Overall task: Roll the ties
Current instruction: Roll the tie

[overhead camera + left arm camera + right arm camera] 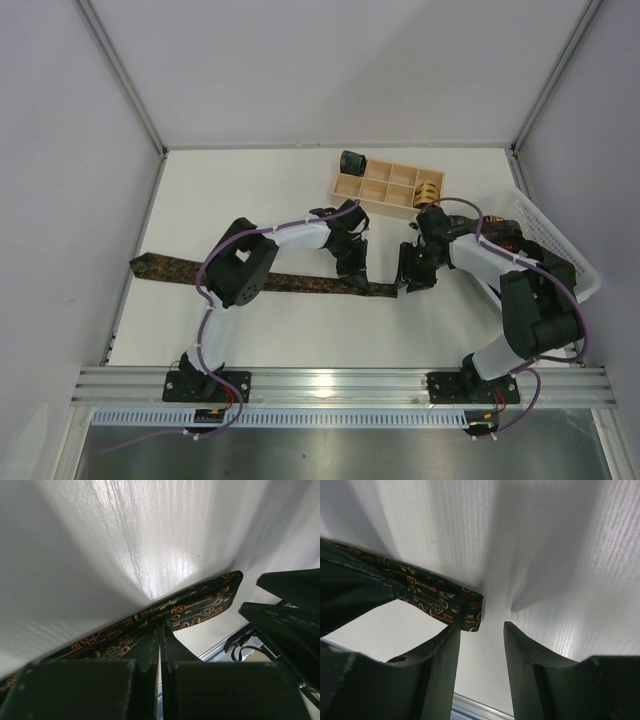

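Observation:
A long dark tie with a small gold-orange pattern lies flat across the table, its narrow end pointing right. My left gripper is shut, and its fingertips rest on the tie's near edge a little short of that end. My right gripper stands open at the tie's end. In the right wrist view one of its fingers touches the tie's corner and that corner lies between the two. A dark green rolled tie sits by the tray's back left corner, and a tan-gold one sits in a tray compartment.
The pale wooden compartment tray stands at the back, right of centre. A white mesh basket holding dark fabric sits at the right edge beside my right arm. An aluminium rail runs along the near table edge.

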Controlling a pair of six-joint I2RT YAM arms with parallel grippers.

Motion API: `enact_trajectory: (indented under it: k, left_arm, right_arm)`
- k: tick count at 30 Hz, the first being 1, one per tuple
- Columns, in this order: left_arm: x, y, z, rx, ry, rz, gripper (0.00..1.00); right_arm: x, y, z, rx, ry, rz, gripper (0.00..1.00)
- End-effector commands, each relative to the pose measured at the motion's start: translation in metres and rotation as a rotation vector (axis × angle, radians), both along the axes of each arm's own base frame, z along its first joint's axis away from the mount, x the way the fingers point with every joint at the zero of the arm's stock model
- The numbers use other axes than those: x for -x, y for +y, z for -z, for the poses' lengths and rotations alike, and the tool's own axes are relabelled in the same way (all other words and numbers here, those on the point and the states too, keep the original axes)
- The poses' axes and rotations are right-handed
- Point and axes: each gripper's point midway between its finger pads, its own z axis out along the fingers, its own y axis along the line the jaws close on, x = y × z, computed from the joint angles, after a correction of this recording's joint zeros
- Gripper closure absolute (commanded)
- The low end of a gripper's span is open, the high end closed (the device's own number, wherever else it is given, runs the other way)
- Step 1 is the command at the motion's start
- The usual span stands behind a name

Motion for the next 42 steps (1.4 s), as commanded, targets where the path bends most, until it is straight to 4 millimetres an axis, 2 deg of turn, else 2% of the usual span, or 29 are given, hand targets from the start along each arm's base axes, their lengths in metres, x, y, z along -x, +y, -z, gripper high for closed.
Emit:
enact_trajectory:
  k: [1,5,11,14,15,18,20,23,29,33,36,42]
  left_arm:
    - [-0.002,0.008,0.012,-0.043,-0.007,0.021,1.00]
    - [-0.003,0.009,0.014,-0.045,-0.008,0.020,1.00]
    - [-0.006,0.011,0.016,-0.046,-0.007,0.020,1.00]
    - [-0.008,0.012,0.015,-0.046,-0.009,0.019,1.00]
    - [-0.009,0.013,0.016,-0.047,-0.013,0.022,0.99]
    - [-0.009,0.014,0.017,-0.053,-0.013,0.026,1.00]
    - [-0.010,0.015,0.018,-0.055,-0.012,0.028,0.99]
    - [-0.008,0.016,0.020,-0.059,-0.006,0.031,0.99]
    - [-0.009,0.018,0.021,-0.073,-0.015,0.032,1.00]
    - [-0.010,0.020,0.021,-0.083,-0.018,0.032,1.00]
    - [-0.010,0.020,0.022,-0.085,-0.016,0.034,0.99]
    - [-0.009,0.022,0.025,-0.103,-0.005,0.038,1.00]
  right_arm:
    - [-0.003,0.012,0.004,-0.044,0.001,-0.014,0.55]
    - [-0.003,0.017,0.010,-0.039,0.004,-0.023,0.55]
    - [-0.004,0.013,0.025,-0.004,0.032,-0.016,0.58]
    - [-0.004,0.016,0.025,-0.020,0.035,-0.020,0.69]
    - [-0.003,0.018,0.022,-0.030,0.033,-0.023,0.78]
    - [-0.006,0.025,0.002,-0.069,-0.018,-0.027,0.87]
    - [-0.004,0.030,-0.008,-0.099,-0.035,-0.035,0.89]
    - [-0.004,0.037,-0.025,-0.146,-0.057,-0.043,1.00]
    - [0.002,0.048,-0.036,-0.204,-0.029,-0.065,1.00]
    - [0.008,0.065,-0.046,-0.275,-0.014,-0.097,1.00]
    - [0.003,0.074,-0.055,-0.292,-0.039,-0.086,1.00]
    - [-0.012,0.080,-0.079,-0.368,-0.078,-0.007,1.00]
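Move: The tie's loose end lies just to the left of the open right fingers, about 2 cm off and 2 cm below, level with them fore and aft. The shut left fingertips, already on the tie, are some 10 cm to the right hand's left. The wooden divider box stands about 26 cm ahead and 5 cm left of the right hand, and the white basket some 28 cm to its right and 6 cm ahead. From the left hand the loose end is about 7 cm right, straight across. The right fingers close on the tie's loose end after sinking and sliding left about 2 cm each. They then lift it some 6 cm while carrying it about 5 cm left towards the left gripper, the wrist rolling roughly 15 degrees so the hand's left side rises. The left fingers stay shut and keep holding the tie down in place. ##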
